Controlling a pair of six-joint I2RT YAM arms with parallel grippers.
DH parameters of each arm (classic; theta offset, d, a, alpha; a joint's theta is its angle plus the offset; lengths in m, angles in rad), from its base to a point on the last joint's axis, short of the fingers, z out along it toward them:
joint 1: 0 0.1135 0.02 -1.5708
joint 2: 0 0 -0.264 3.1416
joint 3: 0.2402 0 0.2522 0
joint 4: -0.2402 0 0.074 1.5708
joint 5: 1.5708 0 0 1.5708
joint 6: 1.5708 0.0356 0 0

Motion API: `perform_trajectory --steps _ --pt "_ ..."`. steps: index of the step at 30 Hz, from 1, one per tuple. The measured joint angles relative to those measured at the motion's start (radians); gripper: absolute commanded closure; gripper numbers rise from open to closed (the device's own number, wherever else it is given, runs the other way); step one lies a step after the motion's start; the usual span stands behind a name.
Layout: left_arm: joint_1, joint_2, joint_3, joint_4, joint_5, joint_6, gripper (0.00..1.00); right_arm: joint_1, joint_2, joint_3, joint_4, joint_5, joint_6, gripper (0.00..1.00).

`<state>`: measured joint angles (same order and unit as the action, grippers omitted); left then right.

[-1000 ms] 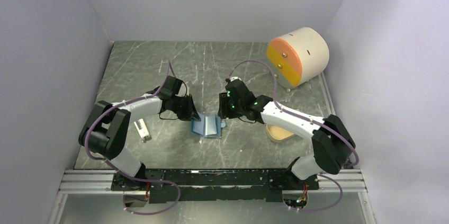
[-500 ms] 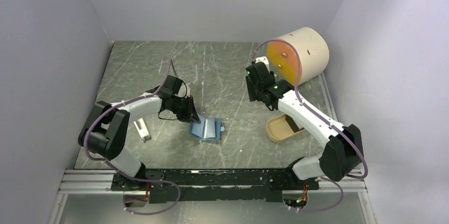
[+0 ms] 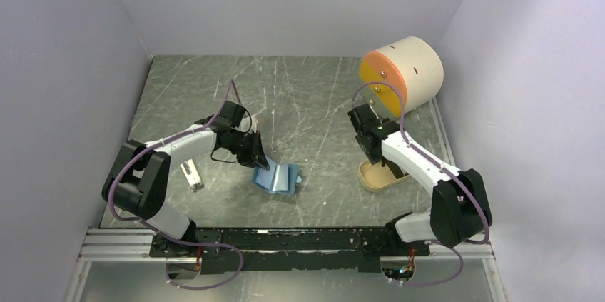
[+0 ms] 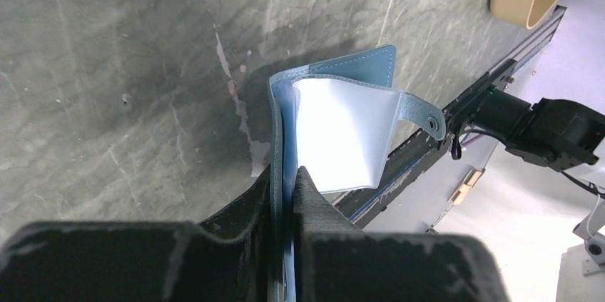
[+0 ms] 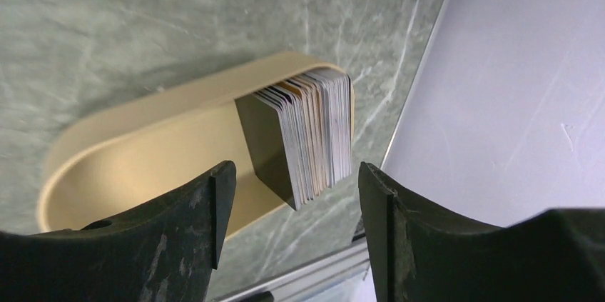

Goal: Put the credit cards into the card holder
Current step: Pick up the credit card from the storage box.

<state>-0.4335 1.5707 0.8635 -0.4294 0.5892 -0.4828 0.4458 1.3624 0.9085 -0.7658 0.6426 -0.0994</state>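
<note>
The blue card holder (image 3: 277, 177) stands opened on the table near the front middle, its pale inner pocket (image 4: 342, 134) and snap tab showing in the left wrist view. My left gripper (image 4: 285, 180) is shut on the holder's left flap, which runs thin between the two fingers. A stack of credit cards (image 5: 307, 134) stands on edge at the right end of the tan tray (image 5: 135, 152). My right gripper (image 5: 292, 195) hovers open just above that stack, nothing between its fingers. In the top view that gripper (image 3: 378, 153) partly covers the cards in the tray (image 3: 371, 177).
A big cream drum with an orange face (image 3: 401, 75) stands at the back right. A small white clip-like piece (image 3: 190, 175) lies by the left arm. The right wall and the table's metal rail (image 5: 307, 273) run close beside the tray.
My right arm left the holder, swung back and right, then came down over the tray while its jaws opened wide. The left gripper kept its hold and the holder shifted slightly.
</note>
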Motion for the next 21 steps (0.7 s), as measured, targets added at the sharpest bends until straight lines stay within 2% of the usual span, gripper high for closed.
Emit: perform_trajectory --steps 7,16,21 --pt "0.0 -0.013 0.0 -0.009 0.019 0.008 0.88 -0.037 0.016 -0.059 0.014 0.001 -0.081 0.31" --pt "0.0 -0.023 0.0 -0.021 0.02 0.018 0.87 -0.077 0.188 -0.058 0.043 0.043 -0.115 0.33" --pt "0.0 -0.032 0.0 -0.022 0.021 0.021 0.87 -0.089 0.233 -0.058 0.054 0.11 -0.123 0.33"
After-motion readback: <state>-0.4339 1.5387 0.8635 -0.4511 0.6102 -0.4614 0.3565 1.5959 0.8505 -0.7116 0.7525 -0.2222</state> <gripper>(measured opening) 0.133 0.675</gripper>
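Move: The credit cards stand packed in the right-hand end of the storage box, about 5 cm right of the right hand, level with it fore and aft, and some 6 cm below. The box's middle is about 1 cm back, straight below by 7 cm; the striped cabinet stands roughly 23 cm ahead and 2 cm right, about 2 cm lower. From the left hand, the cards lie about 40 cm right, 1 cm back and 2 cm lower. The right hand, fingers still open, sinks and slides right about 5 cm each towards the cards, tilting some 20 degrees. ##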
